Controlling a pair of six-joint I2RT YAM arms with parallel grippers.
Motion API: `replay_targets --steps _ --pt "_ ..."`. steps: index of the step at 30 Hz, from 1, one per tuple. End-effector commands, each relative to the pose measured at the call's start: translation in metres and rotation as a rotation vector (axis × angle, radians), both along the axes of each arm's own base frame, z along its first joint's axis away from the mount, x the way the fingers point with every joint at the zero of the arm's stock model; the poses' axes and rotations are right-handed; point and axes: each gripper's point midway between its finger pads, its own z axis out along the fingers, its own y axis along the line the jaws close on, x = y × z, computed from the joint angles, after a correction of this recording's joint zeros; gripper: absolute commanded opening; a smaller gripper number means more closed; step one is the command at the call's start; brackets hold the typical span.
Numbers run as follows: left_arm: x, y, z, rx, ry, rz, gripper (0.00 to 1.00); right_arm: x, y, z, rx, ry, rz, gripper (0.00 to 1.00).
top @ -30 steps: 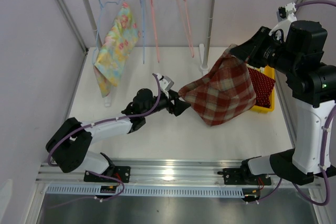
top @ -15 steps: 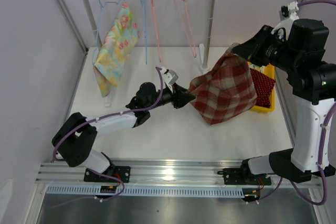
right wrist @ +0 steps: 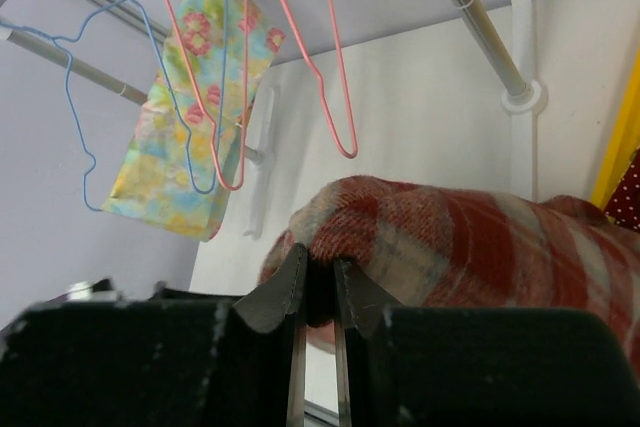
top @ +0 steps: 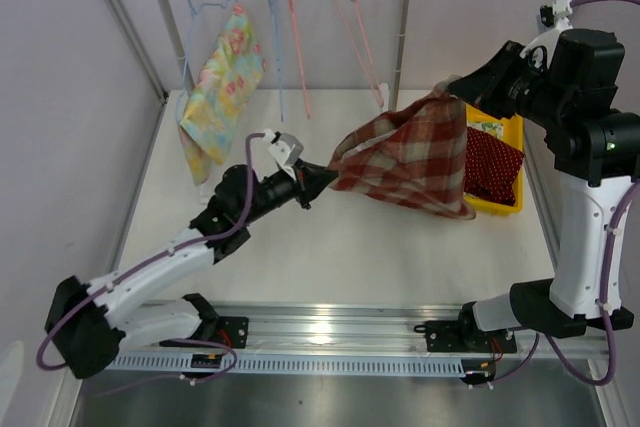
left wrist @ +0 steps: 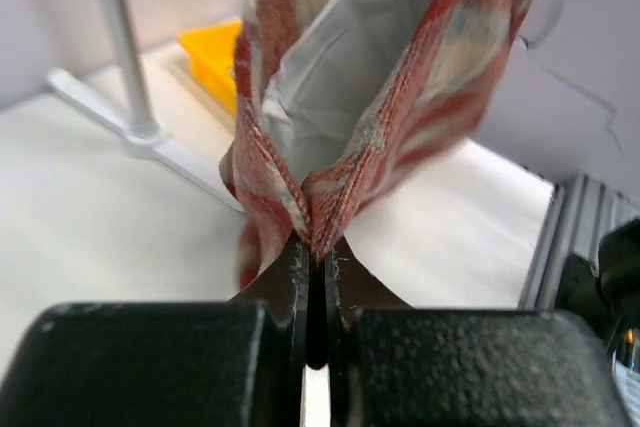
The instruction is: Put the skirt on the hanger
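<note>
The red plaid skirt (top: pixel 415 162) hangs stretched in the air between both grippers. My left gripper (top: pixel 322 175) is shut on its left edge; in the left wrist view the gripper (left wrist: pixel 315 252) pinches two hem layers of the skirt (left wrist: pixel 390 77), whose pale lining shows. My right gripper (top: pixel 455 92) is shut on the skirt's upper right corner, and the right wrist view shows that gripper (right wrist: pixel 318 272) biting a fold of the skirt (right wrist: pixel 480 237). Bare pink hangers (top: pixel 350 17) and a blue hanger (top: pixel 270 37) hang on the rail behind.
A floral garment (top: pixel 222 87) hangs on a blue hanger at the rail's left. The yellow bin (top: pixel 505 197) at the right holds a red dotted cloth (top: pixel 492 167). The rack's right post (top: pixel 400 37) stands just behind the skirt.
My left gripper closed on the skirt's left edge and began lifting it. The right gripper kept its hold and barely moved.
</note>
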Motion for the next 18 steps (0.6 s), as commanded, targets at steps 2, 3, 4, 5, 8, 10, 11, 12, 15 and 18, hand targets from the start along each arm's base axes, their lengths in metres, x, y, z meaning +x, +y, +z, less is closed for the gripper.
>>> replay_targets --steps 2,3,4,5,8,10,11,12,15,18 --pt "-0.001 0.054 0.047 0.029 -0.068 0.208 0.00 0.012 0.008 0.019 0.041 -0.085 0.035 0.00" --pt "-0.003 0.059 0.053 0.033 -0.070 0.222 0.00 0.012 0.012 0.018 0.050 -0.080 0.049 0.00" --pt "-0.005 0.068 0.071 0.039 -0.080 0.252 0.00 0.012 0.013 0.018 0.056 -0.080 0.051 0.00" --pt "-0.007 0.071 0.070 0.059 -0.066 0.253 0.00 0.016 0.015 0.011 0.067 -0.065 0.050 0.00" --pt "-0.003 0.087 0.088 0.089 -0.057 0.334 0.00 0.017 0.017 0.012 0.093 -0.082 0.051 0.00" --pt "0.002 0.096 0.103 0.113 -0.066 0.380 0.00 0.028 0.020 -0.003 0.109 -0.043 0.047 0.00" --pt "0.007 0.099 0.102 0.133 -0.059 0.404 0.00 0.034 0.021 -0.005 0.119 -0.045 0.045 0.00" --pt "0.015 0.100 0.104 0.164 -0.048 0.431 0.00 0.042 0.023 -0.015 0.131 -0.014 0.043 0.00" --pt "0.040 0.105 0.116 0.206 -0.031 0.471 0.00 0.062 0.033 -0.025 0.172 0.014 0.058 0.00" --pt "0.072 0.108 0.127 0.234 -0.036 0.504 0.00 0.084 0.034 -0.022 0.198 0.000 0.043 0.00"
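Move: The plaid skirt already hangs between the hands, a waistband end pinched in each. The clear table middle under it lies about 6 cm ahead of the left hand, 3 cm left and 27 cm below; from the right hand, 3 cm ahead, 27 cm left and 47 cm below. The middle pink hanger is some 27 cm ahead of the left hand, 7 cm left and 10 cm higher. The yellow basket is roughly 17 cm ahead of the right hand, 13 cm right and 44 cm lower. The plaid skirt's waistband is drawn out between both hands: the left arm lifts its end about 12 cm while carrying it 9 cm left, then swings forward towards the hangers, the gripper turning some 25 degrees counter-clockwise. The right arm brings its end forward and down, drifting left, tipping slightly downward. Both keep their pinch. ##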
